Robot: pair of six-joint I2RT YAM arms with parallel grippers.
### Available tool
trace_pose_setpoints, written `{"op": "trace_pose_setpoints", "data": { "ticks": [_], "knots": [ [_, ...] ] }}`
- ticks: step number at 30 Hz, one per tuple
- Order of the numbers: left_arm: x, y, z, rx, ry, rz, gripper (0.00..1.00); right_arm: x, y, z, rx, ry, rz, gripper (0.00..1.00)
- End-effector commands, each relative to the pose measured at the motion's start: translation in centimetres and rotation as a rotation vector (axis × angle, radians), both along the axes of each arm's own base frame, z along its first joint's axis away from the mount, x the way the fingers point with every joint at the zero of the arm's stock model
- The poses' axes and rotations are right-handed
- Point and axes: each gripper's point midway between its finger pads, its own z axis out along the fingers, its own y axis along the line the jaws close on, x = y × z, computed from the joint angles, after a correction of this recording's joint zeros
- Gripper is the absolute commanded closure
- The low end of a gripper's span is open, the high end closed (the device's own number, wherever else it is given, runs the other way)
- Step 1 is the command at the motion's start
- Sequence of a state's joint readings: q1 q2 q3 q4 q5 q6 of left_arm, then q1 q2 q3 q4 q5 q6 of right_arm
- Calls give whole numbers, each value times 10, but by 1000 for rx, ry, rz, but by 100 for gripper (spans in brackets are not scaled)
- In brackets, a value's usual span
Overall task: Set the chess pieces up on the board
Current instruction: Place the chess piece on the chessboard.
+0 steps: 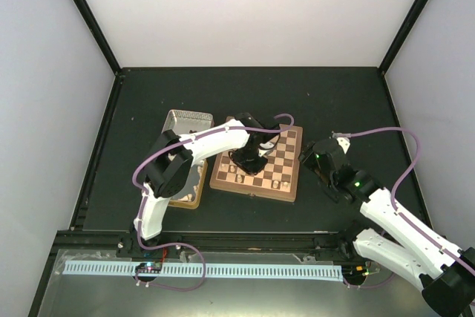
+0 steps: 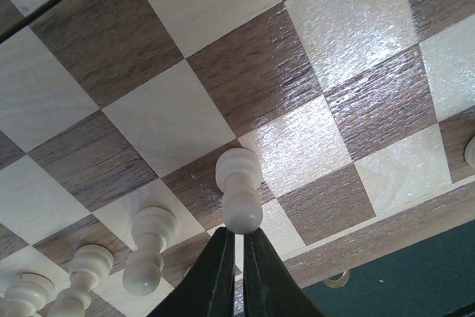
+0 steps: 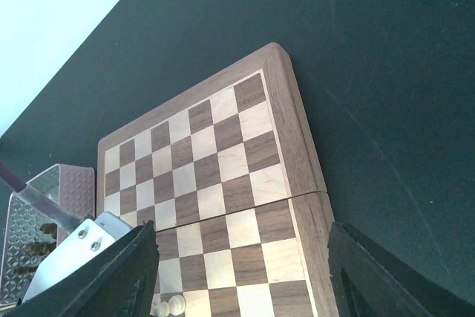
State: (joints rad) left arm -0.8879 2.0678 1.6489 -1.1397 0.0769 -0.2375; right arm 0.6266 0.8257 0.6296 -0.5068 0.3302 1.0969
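The board (image 1: 286,155) lies mid-table, and a row of cream chess pieces (image 1: 239,177) stands along its near edge. In the left wrist view a cream pawn (image 2: 239,187) stands upright on a dark square of the board (image 2: 245,72). More pawns (image 2: 148,249) line up to its left. My left gripper (image 2: 240,234) is shut, its tips right at that pawn's round head with nothing between them. My right gripper (image 3: 241,257) hangs open over the board's right side (image 3: 223,154), holding nothing. One cream pawn (image 3: 172,305) shows near its left finger.
Two metal tin halves sit left of the board, one at the back (image 1: 185,120) and one nearer (image 1: 189,197) under the left arm. The tin (image 3: 30,235) holds dark pieces. Another cream piece (image 2: 470,152) peeks in at the right edge. Black mat (image 1: 334,102) surrounds the board.
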Motion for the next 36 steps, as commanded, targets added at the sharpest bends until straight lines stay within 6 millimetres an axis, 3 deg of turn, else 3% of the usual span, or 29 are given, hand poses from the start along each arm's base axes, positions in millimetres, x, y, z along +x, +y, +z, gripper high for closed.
{"op": "trace_pose_setpoints", "data": {
  "ticks": [1,14,23,36],
  "knots": [
    [0,4,14,9,-27,-10,94,2,-1,3,-8,-9,-3,36],
    [-4,12,17,29,-26,-8,93,2,0,0,-4,-3,3,36],
    [2,-6,29,-60,-45,2,72,1,-1,0,-5,-2,1,36],
    [16,-21,16,-87,-71,14,70,1,-1,0,-7,-6,-1,36]
  ]
}}
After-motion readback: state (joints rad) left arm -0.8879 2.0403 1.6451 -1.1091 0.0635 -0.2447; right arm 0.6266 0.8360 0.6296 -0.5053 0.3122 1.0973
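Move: The white pawn the left hand goes for stands on the board's second row, only about 1 cm ahead of the hand and 1 cm to its right, its middle some 1 cm lower. The next pawn stands about 1 cm ahead and 2 cm to the left, the piece on the nearest row 2 cm back and 2 cm left, and another near-row piece roughly 8 cm right and 3 cm back. From the right hand, the white pawn lies some 16 cm left, 3 cm back and 12 cm below. With its nearly shut fingertips close behind the white pawn's head, the left hand first edges left by barely 1 cm, then opens its fingers about a quarter of their range as it rises some 1 cm. It then eases right by about 1 cm and slightly forward, the fingertips swinging a few degrees forward, so that the parted fingers come to either side of the standing pawn's head without closing on it. ##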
